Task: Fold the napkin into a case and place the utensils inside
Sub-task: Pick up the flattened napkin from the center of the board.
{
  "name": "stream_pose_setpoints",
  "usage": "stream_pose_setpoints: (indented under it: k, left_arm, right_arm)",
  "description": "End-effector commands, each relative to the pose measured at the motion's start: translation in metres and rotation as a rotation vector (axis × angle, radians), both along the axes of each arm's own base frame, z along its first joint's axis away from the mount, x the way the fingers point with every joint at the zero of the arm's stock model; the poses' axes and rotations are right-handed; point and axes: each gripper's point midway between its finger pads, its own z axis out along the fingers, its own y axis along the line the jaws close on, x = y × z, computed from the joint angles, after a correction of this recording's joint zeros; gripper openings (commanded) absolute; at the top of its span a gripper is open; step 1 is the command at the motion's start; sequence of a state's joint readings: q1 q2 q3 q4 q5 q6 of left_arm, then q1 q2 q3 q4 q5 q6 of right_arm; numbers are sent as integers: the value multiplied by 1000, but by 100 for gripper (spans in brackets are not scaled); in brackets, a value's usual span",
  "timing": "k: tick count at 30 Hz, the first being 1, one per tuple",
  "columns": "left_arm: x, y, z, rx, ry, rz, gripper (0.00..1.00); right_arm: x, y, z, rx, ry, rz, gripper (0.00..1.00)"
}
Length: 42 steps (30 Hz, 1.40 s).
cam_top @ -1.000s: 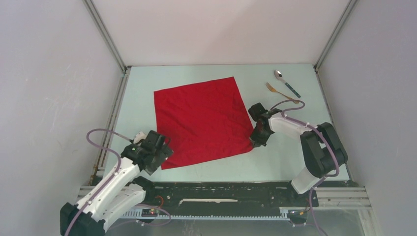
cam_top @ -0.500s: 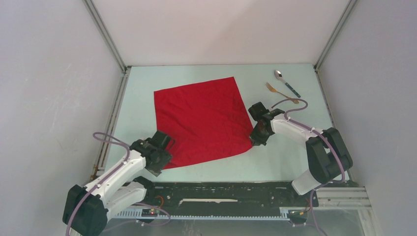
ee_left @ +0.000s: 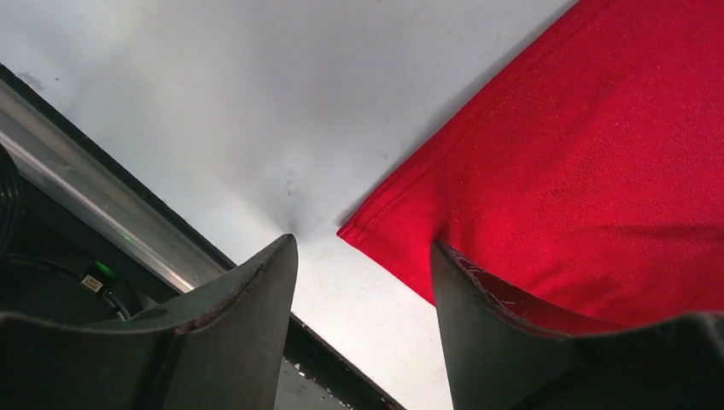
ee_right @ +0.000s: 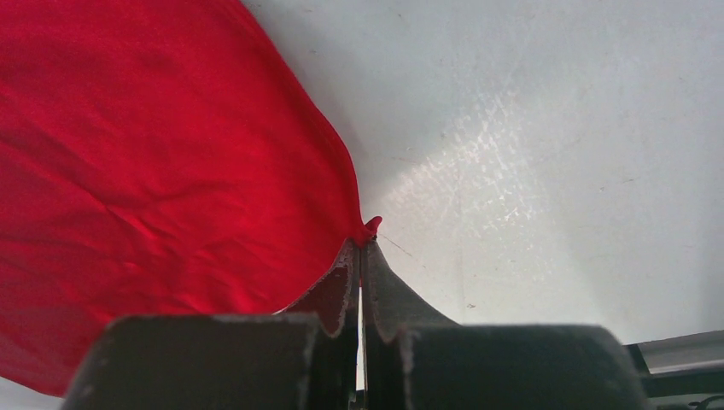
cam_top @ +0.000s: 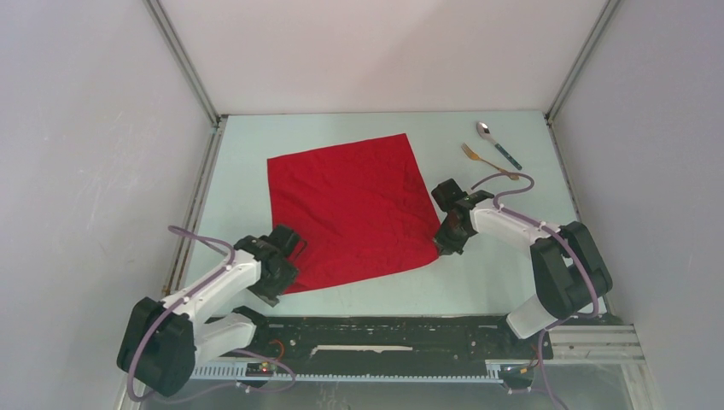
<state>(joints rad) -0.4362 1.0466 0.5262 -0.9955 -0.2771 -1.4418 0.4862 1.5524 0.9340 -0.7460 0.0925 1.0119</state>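
Note:
The bright red napkin (cam_top: 350,209) lies spread flat on the pale table, its corners pointing far-left, far-right, near-right and near-left. My left gripper (cam_top: 278,273) is at its near-left corner, open. In the left wrist view the corner tip (ee_left: 354,232) sits in the gap of the left gripper (ee_left: 363,245), with one finger (ee_left: 487,325) over the cloth. My right gripper (cam_top: 446,243) is shut on the near-right corner; the right wrist view shows the right gripper (ee_right: 360,248) pinching red cloth (ee_right: 154,154). The spoon (cam_top: 498,143) and fork (cam_top: 482,158) lie at the far right.
The black rail (cam_top: 384,329) with the arm bases runs along the near edge, and it shows just behind the left fingers (ee_left: 102,222). Aluminium frame posts (cam_top: 183,64) and grey walls close in the table on the left, far and right sides.
My left arm has swung lower and turned its gripper in over the napkin's near-left corner. The right gripper has stayed shut on the near-right corner.

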Motion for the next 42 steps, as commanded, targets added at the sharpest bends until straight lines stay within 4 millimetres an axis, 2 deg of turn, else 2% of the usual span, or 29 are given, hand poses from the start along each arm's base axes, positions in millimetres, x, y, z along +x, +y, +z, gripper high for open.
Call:
stream_pose_setpoints:
  k: [1,7,11,14,17,19,23,26,30,33,35,36,37,40,41,42]
  left_arm:
    - [16,1,2,22,-31,26,66]
    - [15,1,-10,27,16,31,65]
    - [16,7,-20,26,9,61,57]
    - [20,1,-25,-20,-25,66,44]
    - [22,6,-25,5,-42,69,31]
    - [23,10,-24,17,-51,69,20]
    - [27,11,-18,14,-87,56,8]
    - [34,12,-3,14,-152,33,1]
    - [51,14,37,6,-313,-8,0]
    - [64,12,80,-5,-440,-61,0]
    - [72,9,114,-11,-523,-126,0]
    - [78,6,141,-22,-591,-162,0]
    - [81,2,156,-34,-638,-203,0]
    - [90,-14,233,-99,-873,-327,0]
    - [89,-20,269,-121,-972,-367,0]
    - [86,-22,295,-134,-1039,-398,0]
  right_arm:
    - [-1,-4,0,-9,-13,-5,0]
    - [-3,-3,-2,-1,-4,-1,0]
    - [-3,-2,-1,6,-4,0,0]
    - [-3,-3,1,4,-6,-5,0]
    - [-3,-3,2,11,-8,-8,0]
    - [-4,-2,3,15,-8,-9,0]
    - [-3,-1,5,21,-24,-11,0]
    - [-1,0,10,33,-64,-3,0]
    - [6,7,27,94,-173,77,0]
    - [15,25,57,212,-312,183,0]
    - [23,39,89,293,-444,267,0]
    - [27,45,113,335,-536,307,0]
    - [27,49,125,361,-578,341,0]
    - [25,57,188,435,-782,427,0]
    - [21,58,215,458,-860,455,0]
    - [16,59,238,475,-921,483,0]
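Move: The napkin's near-left corner is practically between my left hand's open fingers, some 1 cm ahead and 1 cm below. The far-left corner is about 33 cm ahead and 3 cm left of this hand. My right hand already grips the near-right corner. From it, the far-right corner lies roughly 32 cm ahead and 8 cm left, and the fork about 24 cm ahead and 10 cm right, both 2 cm lower. I ease my left hand forward 2 to 3 cm, low over the table, and close its fingers to pinch the near-left corner while my right hand keeps its grip almost still. Then both hands rise fast together: the left nearly 20 cm up and 6 cm further forward, the right about 14 cm up with some 4 cm leftward, both wrists swinging the fingertips forward. ##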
